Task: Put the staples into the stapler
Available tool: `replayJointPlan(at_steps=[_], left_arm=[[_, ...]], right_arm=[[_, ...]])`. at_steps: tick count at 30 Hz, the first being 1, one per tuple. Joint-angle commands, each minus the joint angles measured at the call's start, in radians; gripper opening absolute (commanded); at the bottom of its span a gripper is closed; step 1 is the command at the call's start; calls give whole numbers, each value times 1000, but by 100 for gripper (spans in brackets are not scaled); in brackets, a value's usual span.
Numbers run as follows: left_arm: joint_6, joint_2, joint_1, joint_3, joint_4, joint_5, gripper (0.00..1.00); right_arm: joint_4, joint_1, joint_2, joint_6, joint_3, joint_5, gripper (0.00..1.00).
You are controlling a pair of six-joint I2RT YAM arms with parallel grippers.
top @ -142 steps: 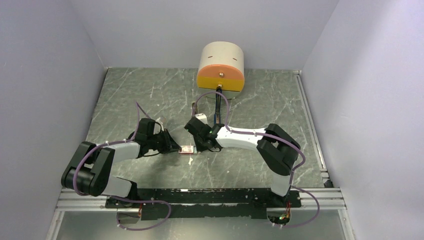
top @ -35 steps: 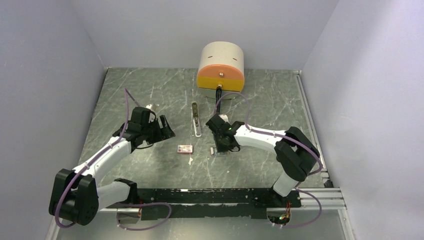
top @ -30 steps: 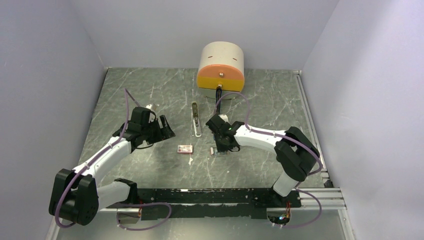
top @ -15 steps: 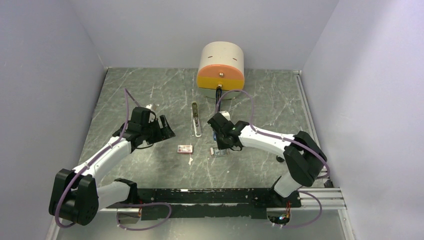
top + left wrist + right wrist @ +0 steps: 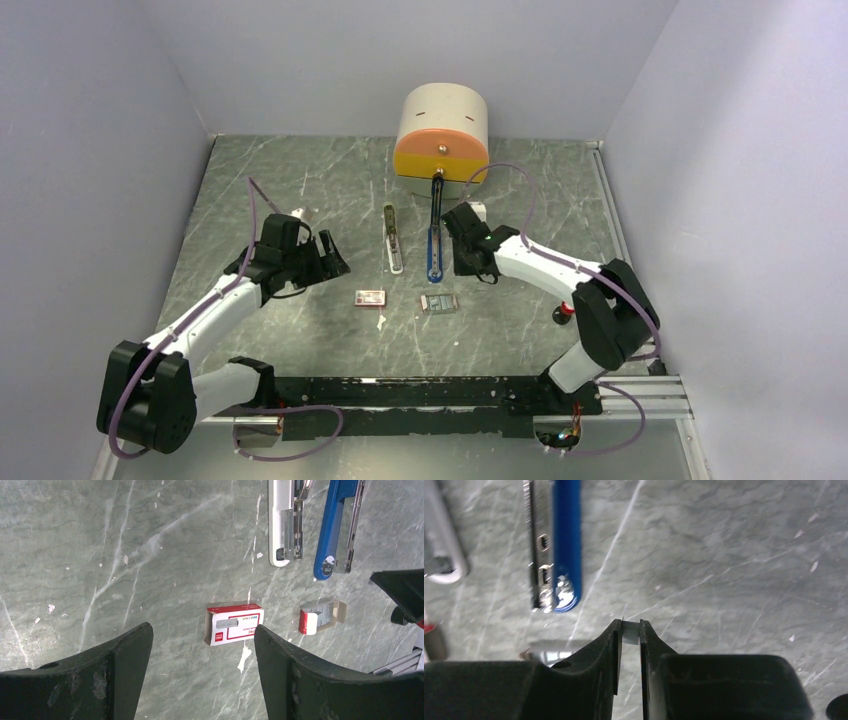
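Observation:
My right gripper (image 5: 629, 630) is shut on the staples (image 5: 631, 632), a small silvery ribbed block pinched at the fingertips above the tabletop. It hangs just right of the blue stapler (image 5: 566, 545), which lies open with its metal channel (image 5: 538, 540) beside it. From above, the right gripper (image 5: 468, 268) sits next to the blue stapler (image 5: 434, 250). My left gripper (image 5: 200, 635) is open and holds nothing, hovering behind and left of the red-and-white box (image 5: 235, 624). The left gripper (image 5: 325, 262) stays left of the box (image 5: 369, 297).
The box's inner tray (image 5: 437, 303) with more staples lies right of the box. A white stapler part (image 5: 394, 240) lies left of the blue one. A cream-and-orange device (image 5: 441, 135) stands at the back. Walls close in left, right and behind.
The right gripper closed on staples at the tray, then lifted and moved back and right to beside the blue stapler, uncovering it and the tray. The left arm has lifted and moved back, its gripper opening.

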State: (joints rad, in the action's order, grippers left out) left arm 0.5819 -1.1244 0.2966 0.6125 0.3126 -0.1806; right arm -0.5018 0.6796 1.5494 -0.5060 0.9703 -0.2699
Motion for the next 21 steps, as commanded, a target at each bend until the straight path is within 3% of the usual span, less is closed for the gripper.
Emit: replayJointPlan(at_steps=[1,10,13,17,21], left_arm=[[-12,17,4,12,17,-22,79],[-14,9,4,13,17,-23,79],[-15,8,4,13,14,-25,79],[-20,8,4,18,21,-23,79],[-21,19,4,21,23,-22,79]], right_arm=[[41,-54,72,66,2,20,20],[44,-89,141,116,4,82,21],[30,-91,151,119,13,85,27],[-6,-105,170,109,45,79,41],[-43,-111,191,111,86,77,43]])
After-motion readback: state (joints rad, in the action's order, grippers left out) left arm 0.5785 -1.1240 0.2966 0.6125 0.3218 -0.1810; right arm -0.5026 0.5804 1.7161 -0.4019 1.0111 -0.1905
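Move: Right of the blue stapler, the right hand already holds the small staple strip. The bare table spot it is taken to lies about 1 cm ahead, 2 cm to the right and 5 cm below. The blue stapler's middle is some 8 cm ahead and 4 cm left; the opened staple box sits about 6 cm back and 4 cm left; the white stapler is roughly 6 cm ahead and 13 cm left. From the left hand, that spot lies level ahead, some 26 cm right and 7 cm lower. Lowering the staple strip to the bare table beside the blue stapler's near end, the right hand sinks about 4 cm while drifting 2 cm right, away from the stapler, its fingers tipping some 8 degrees nearer to straight down. Once low it all but stops and opens its fingers to about twice their gap, letting go of the strip. ##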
